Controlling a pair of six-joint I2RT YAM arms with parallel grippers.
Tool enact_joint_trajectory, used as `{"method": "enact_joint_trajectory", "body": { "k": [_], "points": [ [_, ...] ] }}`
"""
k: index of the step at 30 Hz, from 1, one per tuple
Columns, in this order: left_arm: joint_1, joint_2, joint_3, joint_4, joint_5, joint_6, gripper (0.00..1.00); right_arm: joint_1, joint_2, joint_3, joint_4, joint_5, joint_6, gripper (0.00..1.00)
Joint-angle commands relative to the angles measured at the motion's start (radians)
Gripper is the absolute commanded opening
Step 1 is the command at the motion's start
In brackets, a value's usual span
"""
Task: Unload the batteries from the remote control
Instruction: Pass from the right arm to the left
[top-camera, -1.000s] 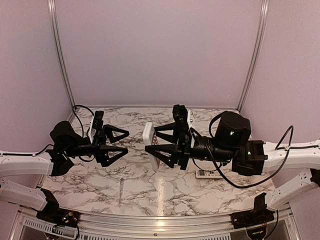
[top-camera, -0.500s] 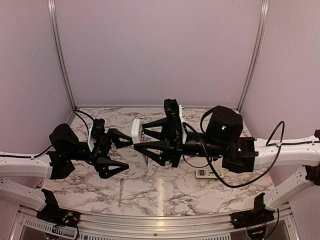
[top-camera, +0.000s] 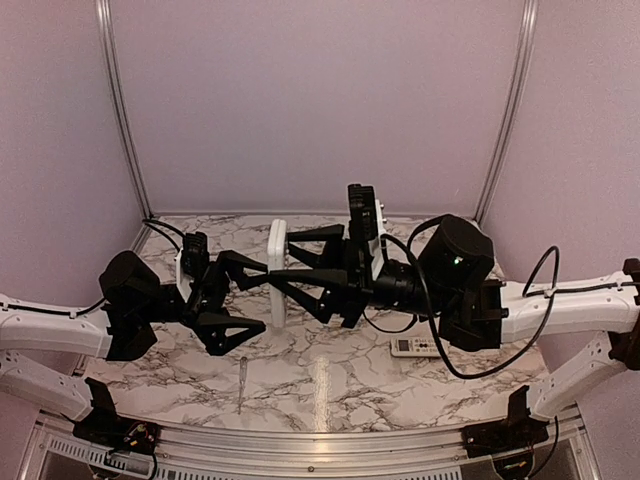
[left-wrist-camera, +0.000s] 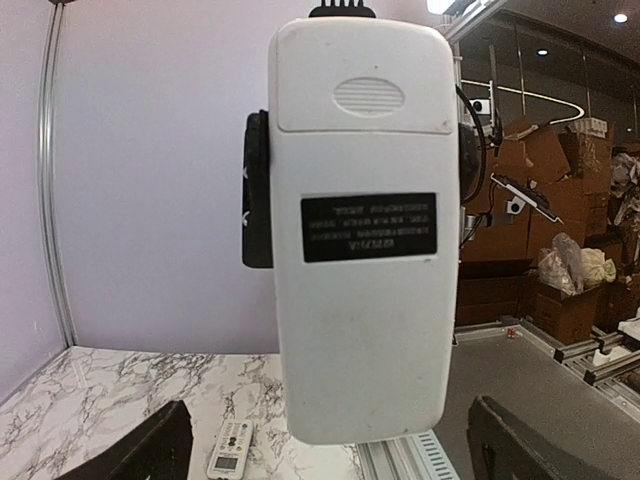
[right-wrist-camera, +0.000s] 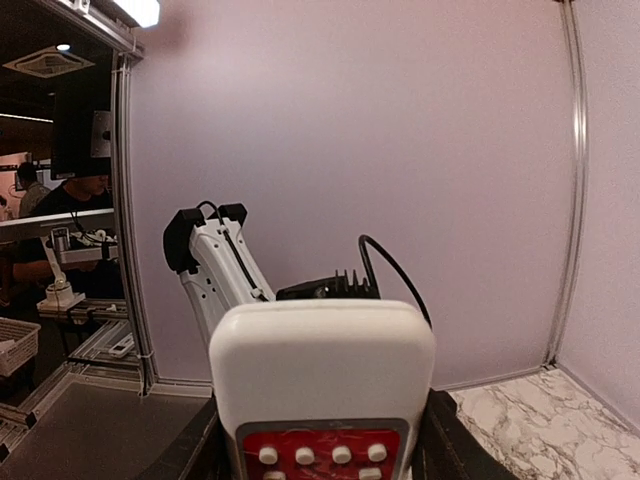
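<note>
My right gripper (top-camera: 281, 262) is shut on the white remote control (top-camera: 277, 272) and holds it upright above the table. In the left wrist view the remote control (left-wrist-camera: 362, 230) shows its back, with a black label and the battery cover closed at the top. The right gripper's black pads (left-wrist-camera: 256, 190) clamp its sides. My left gripper (top-camera: 262, 297) is open, its fingers (left-wrist-camera: 150, 450) spread wide and apart from the remote. The right wrist view shows the remote (right-wrist-camera: 322, 380) from the front with its red button panel, inside the right gripper (right-wrist-camera: 322, 445). The batteries are hidden.
A second, smaller remote (top-camera: 418, 347) lies on the marble table (top-camera: 330, 385) under the right arm; it also shows in the left wrist view (left-wrist-camera: 232, 450). A thin stick-like object (top-camera: 241, 380) lies near the front edge. Purple walls enclose the table.
The right arm has carried the remote left and a little farther back, closer to the left gripper. The left gripper has edged right and stayed open.
</note>
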Motion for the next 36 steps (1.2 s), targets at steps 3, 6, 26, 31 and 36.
{"method": "enact_joint_trajectory", "body": {
  "k": [3, 6, 26, 31, 36],
  "points": [
    [-0.01, 0.058, 0.033, 0.173, -0.045, -0.086, 0.98, -0.006, 0.024, -0.057, 0.226, 0.036, 0.051, 0.36],
    [-0.013, 0.09, 0.05, 0.196, -0.05, -0.107, 0.97, -0.006, 0.039, -0.079, 0.293, 0.045, 0.063, 0.36],
    [-0.036, 0.142, 0.085, 0.164, -0.08, -0.095, 0.42, -0.004, 0.067, -0.142, 0.396, 0.117, 0.069, 0.39],
    [-0.036, 0.119, 0.074, 0.073, -0.101, -0.046, 0.35, -0.006, 0.004, -0.172, 0.268, 0.233, 0.077, 0.77],
    [-0.035, 0.078, 0.066, -0.1, -0.183, 0.076, 0.34, -0.006, -0.129, -0.178, -0.042, 0.376, 0.125, 0.99]
  ]
}}
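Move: The remote control stands upright in the right gripper, back towards the left hand; its middle is only about 1 cm below the right hand point. From the open left hand, that middle is some 3 cm to the right, 1 cm back and 7 cm up, so the left fingers face its lower end. The left gripper, the receiver, lies from the right hand roughly 3 cm to its left, 1 cm ahead and 8 cm below. The left hand eases up and to the right, about 2 cm each way, onto the lower part of the remote control and closes its fingers from wide open to about half, pinching it by its sides, while the right hand keeps its hold, tips its fingers up some 10 degrees and drifts slightly forward. Only once that grip is set does the right hand open wide, let go and back off to the right, forward and down, turning a little clockwise, as the left hand keeps hold and sinks about 2 cm while edging forward. ##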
